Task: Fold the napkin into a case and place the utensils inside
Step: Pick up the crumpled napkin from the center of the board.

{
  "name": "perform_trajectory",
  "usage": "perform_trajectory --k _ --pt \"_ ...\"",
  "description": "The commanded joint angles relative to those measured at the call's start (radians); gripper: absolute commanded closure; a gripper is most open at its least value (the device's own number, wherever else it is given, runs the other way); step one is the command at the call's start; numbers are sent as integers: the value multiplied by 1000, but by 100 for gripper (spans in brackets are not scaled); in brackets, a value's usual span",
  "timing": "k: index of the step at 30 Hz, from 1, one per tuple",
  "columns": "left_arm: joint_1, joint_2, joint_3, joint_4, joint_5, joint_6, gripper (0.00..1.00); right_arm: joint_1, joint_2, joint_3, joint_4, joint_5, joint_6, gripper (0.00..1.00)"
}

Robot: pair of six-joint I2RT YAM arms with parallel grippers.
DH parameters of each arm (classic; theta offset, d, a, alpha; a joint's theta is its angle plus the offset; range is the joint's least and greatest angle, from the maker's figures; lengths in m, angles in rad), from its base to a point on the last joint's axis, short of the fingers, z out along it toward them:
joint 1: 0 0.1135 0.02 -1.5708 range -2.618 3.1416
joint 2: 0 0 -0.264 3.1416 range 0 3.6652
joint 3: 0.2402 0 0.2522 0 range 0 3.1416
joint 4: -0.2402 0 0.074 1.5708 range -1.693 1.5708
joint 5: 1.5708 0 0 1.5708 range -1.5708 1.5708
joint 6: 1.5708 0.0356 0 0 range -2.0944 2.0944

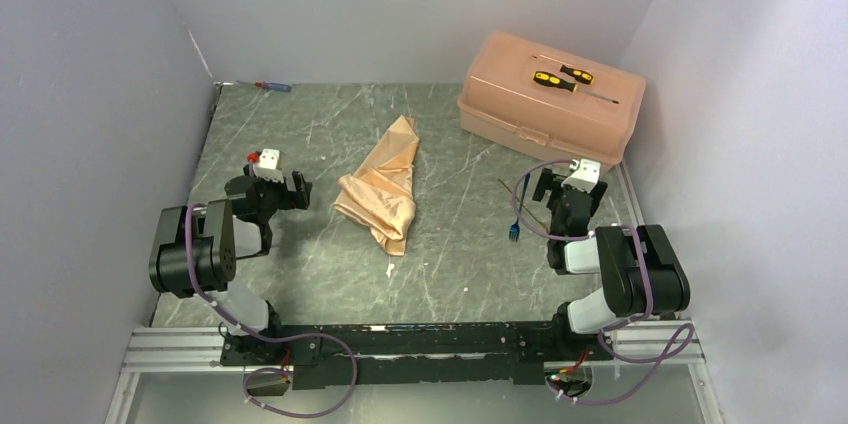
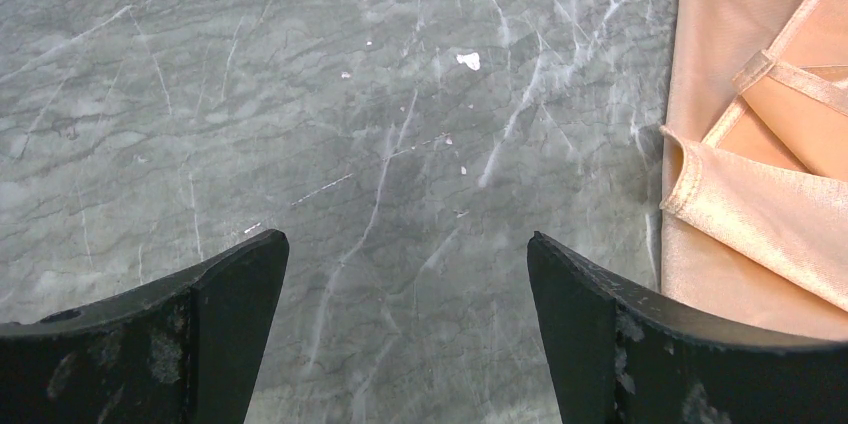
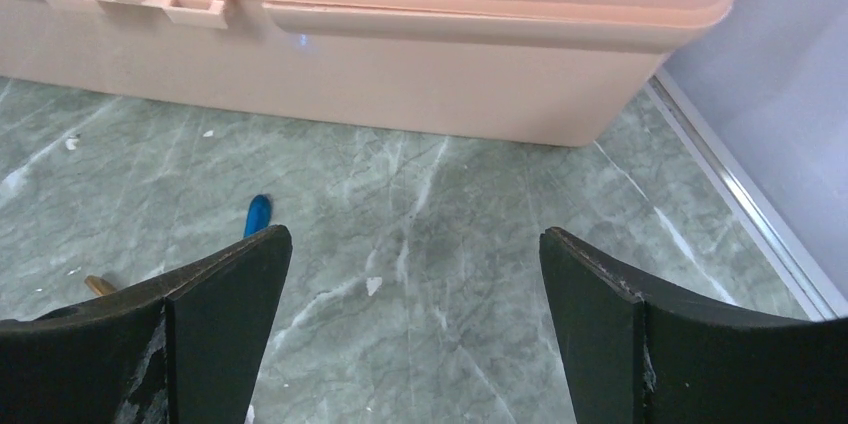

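Note:
The peach-orange napkin (image 1: 385, 184) lies crumpled and loosely bunched in the middle of the table; no folded case shows. In the left wrist view the napkin (image 2: 760, 214) fills the right edge. My left gripper (image 1: 275, 176) (image 2: 408, 236) stands open just left of the cloth, with only bare table between its fingers. The utensils (image 1: 515, 212) lie on the table left of my right gripper (image 1: 565, 186), a blue fork and a thin brown stick (image 3: 258, 214). My right gripper (image 3: 416, 231) is open and empty, facing the pink box.
A hard pink plastic box (image 1: 545, 94) (image 3: 400, 84) stands at the back right with two yellow-and-black screwdrivers (image 1: 560, 76) on its lid. A red-and-blue screwdriver (image 1: 270, 86) lies at the back left corner. Walls close the table on three sides.

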Motion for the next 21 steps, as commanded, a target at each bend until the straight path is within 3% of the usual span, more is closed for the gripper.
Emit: perform_trajectory --k 1,3,5,8,10,14,17,18,21 --pt "5 -23 25 -19 -12 -7 5 33 -69 43 -50 88 2 0" --pt "9 -48 55 -81 -2 -13 5 76 -136 66 -128 121 -39 0" --pt "13 -91 157 -321 3 -5 4 97 -227 73 -194 97 -75 0" --pt "13 -101 350 -662 27 14 5 96 -401 121 -388 143 155 0" --pt "13 -100 457 -829 48 22 5 82 -447 196 -539 25 301 0" --pt "13 -103 595 -1049 100 19 5 74 -390 339 -700 -280 554 0" --pt "13 -83 693 -1198 137 2 5 93 -288 408 -653 -574 575 0" --pt "13 -75 721 -1243 153 1 4 138 -249 447 -678 -584 537 0" --pt "13 -58 787 -1344 174 -6 4 377 -113 658 -939 -368 300 0"
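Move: Some 32 cm to the right hand's left and about 4 cm farther out lies the middle of the crumpled napkin, roughly 8 cm lower. Between them the blue fork lies about 9 cm left of that hand and level with it, the thin stick some 8 cm left and 1 cm back; the toolbox stands ahead, its middle about 18 cm out and 3 cm left. From the left hand the napkin is around 20 cm right, 2 cm ahead and 5 cm below. Rising about 15 cm off its resting place, the right hand then swings left some 14 cm and a little forward over the fork's side of the board towards the napkin, sinking slightly at the end, its left side rolling up and its fingers turning about 25 degrees counter-clockwise. The left hand lifts about 10 cm, going forward and easing back a little while its fingers tip down. Both grippers stay wide open and touch nothing. ##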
